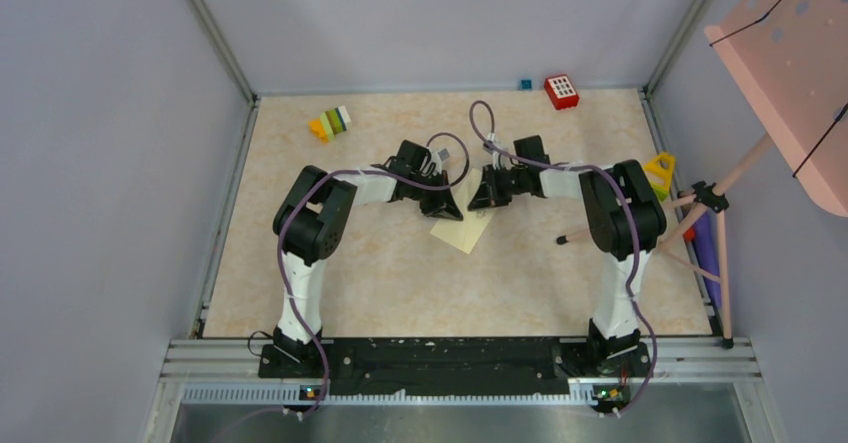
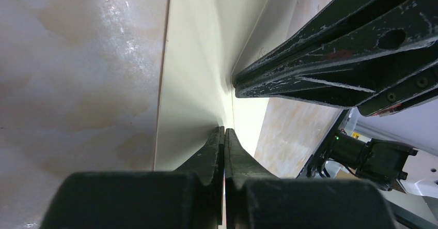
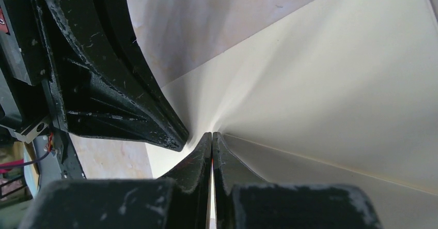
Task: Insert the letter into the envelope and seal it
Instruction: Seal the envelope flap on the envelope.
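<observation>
The cream envelope [image 1: 466, 231] lies tilted at the middle of the table, and both grippers meet over its middle. My left gripper [image 1: 452, 206] is shut, and the envelope paper [image 2: 196, 58] puckers up into its fingertips [image 2: 224, 130]. From the other side my right gripper [image 1: 481, 201] is also shut, with the paper's folds [image 3: 320, 74] running into its tips [image 3: 212, 134]. Each wrist view shows the other arm's black fingers [image 2: 330, 69] [image 3: 113, 84] close by. The letter is hidden.
A stack of coloured blocks [image 1: 330, 123] sits at the back left. A red block with white dots [image 1: 561, 91] and a small blue cube [image 1: 525, 84] lie at the back wall. A yellow triangle toy [image 1: 659, 173] and a tripod [image 1: 703, 203] holding a pink board [image 1: 790, 73] stand at the right.
</observation>
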### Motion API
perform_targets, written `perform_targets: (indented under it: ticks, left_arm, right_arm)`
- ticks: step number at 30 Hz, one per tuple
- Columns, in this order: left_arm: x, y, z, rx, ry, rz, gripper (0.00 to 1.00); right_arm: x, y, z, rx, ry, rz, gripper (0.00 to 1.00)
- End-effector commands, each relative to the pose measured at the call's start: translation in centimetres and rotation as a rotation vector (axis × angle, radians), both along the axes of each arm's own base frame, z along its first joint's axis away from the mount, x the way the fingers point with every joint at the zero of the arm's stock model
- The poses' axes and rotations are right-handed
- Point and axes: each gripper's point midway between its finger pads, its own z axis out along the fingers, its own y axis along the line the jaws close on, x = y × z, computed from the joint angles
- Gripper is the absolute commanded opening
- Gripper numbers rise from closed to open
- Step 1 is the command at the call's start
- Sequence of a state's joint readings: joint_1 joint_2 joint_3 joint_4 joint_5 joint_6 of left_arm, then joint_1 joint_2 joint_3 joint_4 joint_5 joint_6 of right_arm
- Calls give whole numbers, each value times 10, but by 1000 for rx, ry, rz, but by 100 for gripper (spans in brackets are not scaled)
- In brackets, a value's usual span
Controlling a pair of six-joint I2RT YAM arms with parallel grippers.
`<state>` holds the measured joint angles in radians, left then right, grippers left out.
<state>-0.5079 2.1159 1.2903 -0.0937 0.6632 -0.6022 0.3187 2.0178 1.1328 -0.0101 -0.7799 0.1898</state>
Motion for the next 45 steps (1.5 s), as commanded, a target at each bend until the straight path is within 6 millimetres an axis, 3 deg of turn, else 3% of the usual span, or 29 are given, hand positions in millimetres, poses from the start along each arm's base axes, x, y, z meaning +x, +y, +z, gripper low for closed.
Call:
perform_targets:
  ticks: [1, 21, 31, 45]
  left_arm:
    - [-9, 50, -81, 329, 20, 71, 0]
    - [-10, 50, -81, 333, 18, 72, 0]
    - [-9, 50, -81, 332, 18, 72, 0]
    - [-9, 51, -80, 335, 15, 74, 0]
  right_arm:
    - [-13, 3, 6, -12, -17, 46, 0]
    - [-43, 15, 11, -3, -31, 157, 0]
    - [-55, 10, 16, -8, -36, 185, 0]
    - [-70, 18, 8, -20, -9, 239, 0]
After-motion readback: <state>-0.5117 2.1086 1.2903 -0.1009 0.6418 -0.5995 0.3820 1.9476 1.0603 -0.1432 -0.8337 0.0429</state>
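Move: My right fingertips stand on the flap's seam. The near end of the flap edge, where they're headed, lies about 6 cm back and 1 cm left of them, and about 3 cm back and 2 cm right of my left hand. Counted from my right hand, the "Thank You" print is some 2 cm back and 3 cm right, and the envelope's near corner about 12 cm straight back. All of it is roughly a centimetre below. I draw my shut right fingertips back towards my base by about 6 cm, down the flap edge past my left fingertips to its near end, pressing on the paper as I go and turning the hand some 10 degrees counter-clockwise. My left hand stays put, its closed fingertips still holding the envelope down. ##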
